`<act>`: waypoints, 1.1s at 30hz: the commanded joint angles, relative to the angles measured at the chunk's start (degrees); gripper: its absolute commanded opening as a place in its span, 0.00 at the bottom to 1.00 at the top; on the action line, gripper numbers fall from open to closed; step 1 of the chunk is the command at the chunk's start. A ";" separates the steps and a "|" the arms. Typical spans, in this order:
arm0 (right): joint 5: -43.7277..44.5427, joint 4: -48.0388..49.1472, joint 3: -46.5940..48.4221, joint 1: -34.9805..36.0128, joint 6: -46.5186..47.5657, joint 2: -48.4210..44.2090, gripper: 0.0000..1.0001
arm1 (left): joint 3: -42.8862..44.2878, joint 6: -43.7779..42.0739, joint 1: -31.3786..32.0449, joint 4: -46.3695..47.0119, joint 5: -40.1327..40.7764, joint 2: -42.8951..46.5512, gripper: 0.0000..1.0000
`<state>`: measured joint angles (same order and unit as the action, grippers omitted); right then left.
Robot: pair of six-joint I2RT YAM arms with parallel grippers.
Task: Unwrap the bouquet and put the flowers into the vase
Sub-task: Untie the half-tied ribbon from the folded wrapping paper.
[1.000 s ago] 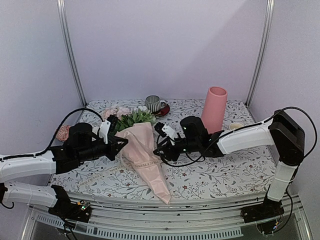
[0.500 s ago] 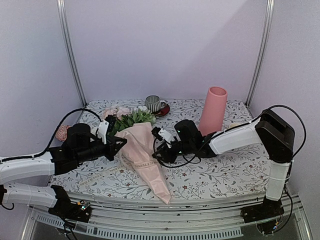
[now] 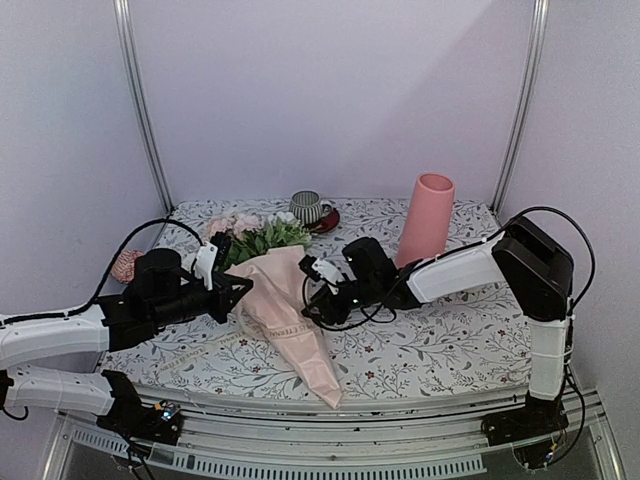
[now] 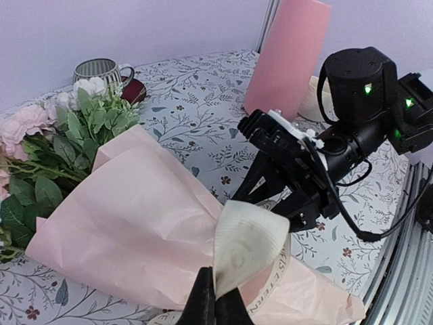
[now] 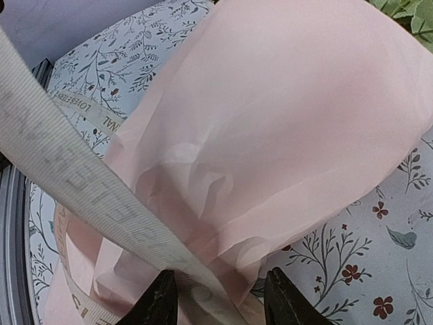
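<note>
The bouquet (image 3: 285, 305) lies on the table, a pale pink paper cone with its flowers (image 3: 255, 235) and green leaves pointing to the back. My left gripper (image 4: 215, 296) is shut on a loop of the cream ribbon (image 4: 252, 242), just left of the paper cone. My right gripper (image 5: 220, 301) is open at the cone's right side. The ribbon (image 5: 101, 196) and the paper's edge (image 5: 270, 223) run between its fingers. The tall pink vase (image 3: 428, 218) stands upright at the back right, behind the right arm.
A striped mug on a red saucer (image 3: 308, 208) stands at the back centre. A short cream cup (image 4: 312, 98) sits beside the vase. A loose length of ribbon (image 3: 200, 352) trails over the floral tablecloth towards the front left. A pinkish object (image 3: 126, 265) lies at the left edge.
My right arm has reached leftward until its fingers straddle the cone's edge and the ribbon, and its jaws have widened slightly. The left gripper has kept its hold.
</note>
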<state>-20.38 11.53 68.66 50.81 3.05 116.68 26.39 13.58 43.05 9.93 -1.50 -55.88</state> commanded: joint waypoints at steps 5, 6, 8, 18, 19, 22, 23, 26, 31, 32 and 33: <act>-2.17 -1.77 3.35 -0.17 0.16 2.85 0.33 | -0.29 0.13 -0.60 -0.27 0.65 0.41 0.00; -2.18 -1.85 3.33 -0.17 0.17 2.73 0.29 | -0.29 0.10 -0.61 -0.27 0.62 0.34 0.00; -1.96 -1.82 3.09 -0.16 0.19 2.32 0.21 | -0.29 0.13 -0.60 -0.27 0.51 0.20 0.00; 0.84 -0.98 2.00 -0.14 0.51 -2.34 0.03 | -0.72 0.04 -0.66 -0.71 0.40 0.02 0.00; 0.93 -0.98 1.96 -0.14 0.59 -2.74 0.03 | -0.66 -0.04 -0.67 -1.01 0.44 0.03 0.00; 1.37 -0.87 1.83 -0.18 0.73 -4.38 0.03 | -0.58 -0.05 -0.60 -1.81 0.69 0.11 0.00; 1.47 -0.89 1.83 -0.12 0.75 -5.00 0.03 | -0.63 -0.05 -0.63 -1.92 0.75 0.14 0.00; 1.82 -0.97 1.69 -0.09 0.89 -6.78 0.03 | -0.57 0.11 -0.66 -2.18 1.10 0.03 0.01; 1.73 -1.07 1.47 -0.09 1.34 -9.20 0.03 | -0.48 0.12 -0.64 -2.29 1.57 0.18 0.37; 1.56 -1.07 1.47 -0.09 1.47 -9.61 0.03 | -0.35 0.13 -0.62 -2.29 1.64 0.21 0.50; 1.38 -1.07 1.54 -0.09 1.55 -9.89 0.03 | -0.23 0.18 -0.60 -2.29 1.72 0.37 0.61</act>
<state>-19.11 10.28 70.83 50.83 3.92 109.58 26.26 13.45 42.92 7.92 -0.54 -55.90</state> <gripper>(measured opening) 0.036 0.385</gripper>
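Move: The ribbon strand to be gripped lies between the right hand's open fingers, about 1 cm to the left and 1 cm below. The wrapping paper's middle is some 7 cm left of the right hand, level fore-and-aft, 4 cm lower; the flowers lie about 22 cm left and 25 cm ahead. From the left hand, still pinching the ribbon higher up, that strand is roughly 14 cm right, 4 cm ahead and 11 cm down. Right fingers pinch the ribbon and lift it about 8 cm off the wrapping paper; left fingers then open partway. ##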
